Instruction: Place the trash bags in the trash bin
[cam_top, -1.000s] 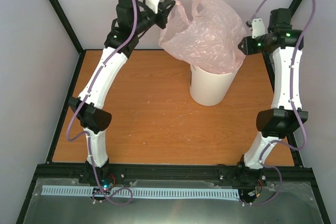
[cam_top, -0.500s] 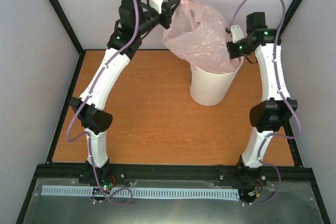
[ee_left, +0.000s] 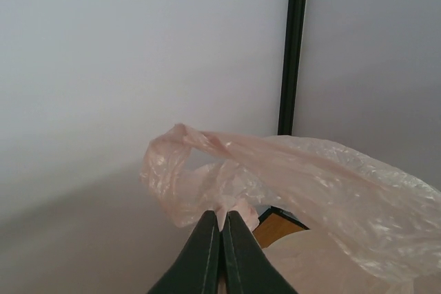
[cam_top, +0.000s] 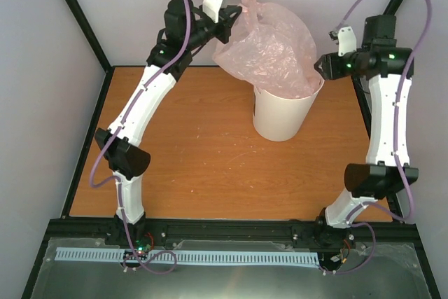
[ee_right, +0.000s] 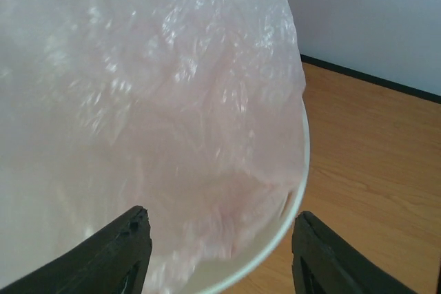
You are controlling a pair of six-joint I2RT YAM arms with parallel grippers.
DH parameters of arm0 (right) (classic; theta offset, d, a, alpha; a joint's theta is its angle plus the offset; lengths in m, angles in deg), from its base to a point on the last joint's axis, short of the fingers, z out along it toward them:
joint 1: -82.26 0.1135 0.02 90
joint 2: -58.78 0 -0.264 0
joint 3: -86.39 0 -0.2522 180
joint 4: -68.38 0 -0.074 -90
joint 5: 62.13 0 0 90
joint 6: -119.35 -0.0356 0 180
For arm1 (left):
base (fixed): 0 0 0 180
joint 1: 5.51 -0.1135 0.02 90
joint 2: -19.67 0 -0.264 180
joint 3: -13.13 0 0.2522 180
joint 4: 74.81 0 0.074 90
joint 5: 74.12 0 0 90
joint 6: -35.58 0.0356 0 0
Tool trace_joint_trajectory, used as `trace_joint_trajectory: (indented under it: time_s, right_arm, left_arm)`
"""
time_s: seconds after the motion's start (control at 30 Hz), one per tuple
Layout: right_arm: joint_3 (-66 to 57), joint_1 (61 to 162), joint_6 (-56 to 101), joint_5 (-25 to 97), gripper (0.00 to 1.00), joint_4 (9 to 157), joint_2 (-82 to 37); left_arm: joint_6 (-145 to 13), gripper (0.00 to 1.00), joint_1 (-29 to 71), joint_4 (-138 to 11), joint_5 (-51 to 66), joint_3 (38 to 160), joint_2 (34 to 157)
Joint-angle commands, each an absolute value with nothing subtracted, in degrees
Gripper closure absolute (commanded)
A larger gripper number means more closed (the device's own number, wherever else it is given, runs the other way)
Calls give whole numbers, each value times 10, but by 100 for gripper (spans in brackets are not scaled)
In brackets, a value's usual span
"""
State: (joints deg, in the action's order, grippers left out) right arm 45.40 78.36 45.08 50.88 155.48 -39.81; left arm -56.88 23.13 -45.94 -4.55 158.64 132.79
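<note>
A crinkly pale pink trash bag (cam_top: 269, 43) billows above the white trash bin (cam_top: 282, 117), its lower part tucked inside the bin's mouth. My left gripper (cam_top: 234, 17) is raised high at the back and shut on the bag's upper left edge (ee_left: 227, 206). My right gripper (cam_top: 318, 68) hangs open just right of the bin's rim (ee_right: 300, 170), its fingers (ee_right: 131, 239) spread wide with the bag (ee_right: 151, 101) and the rim between them but untouched.
The bin stands on an orange wooden table (cam_top: 196, 152), toward the back right. Black frame posts (cam_top: 80, 15) and pale walls enclose the table on three sides. Both arm bases sit on the rail (cam_top: 231, 229) at the near edge.
My right gripper opened, let go of the bag's right side and drew back to the right, its arm swinging outward. My left gripper shifted slightly right, still gripping the bag.
</note>
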Motion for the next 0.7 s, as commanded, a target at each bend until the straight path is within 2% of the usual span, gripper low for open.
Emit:
trace_joint_trajectory:
  time_s: [0.0, 0.23, 0.43, 0.67]
  right_arm:
    - [417, 769, 472, 519, 43, 1575, -353]
    - [374, 773, 605, 619, 52, 1621, -281]
    - [331, 834, 655, 570, 58, 1618, -264]
    - [318, 846, 603, 511, 71, 1556, -310]
  left_arm:
    - [-571, 99, 237, -460, -28, 1598, 1311]
    - [-566, 99, 237, -465, -22, 1620, 1316]
    - [-561, 99, 242, -466, -17, 1632, 1318]
    - [-550, 99, 251, -470, -15, 1640, 1312]
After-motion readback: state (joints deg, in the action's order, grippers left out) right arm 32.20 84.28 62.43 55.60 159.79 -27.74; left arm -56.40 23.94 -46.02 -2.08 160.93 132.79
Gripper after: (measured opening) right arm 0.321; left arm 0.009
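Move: The right hand, open and empty, is just outside the trash bin's right rim: the trash bag's billowing middle is about 15 cm to its left, some 4 cm ahead and roughly level with it. The bin's middle is about 11 cm left, 2 cm ahead and 22 cm below. The left hand still pinches the bag's upper corner; from there the bag's middle is some 11 cm right, 5 cm back and 12 cm lower. Right hand sweeps 8 cm back and 5 cm left to the bin's near-right rim, turning counter-clockwise, fingers part closing. ##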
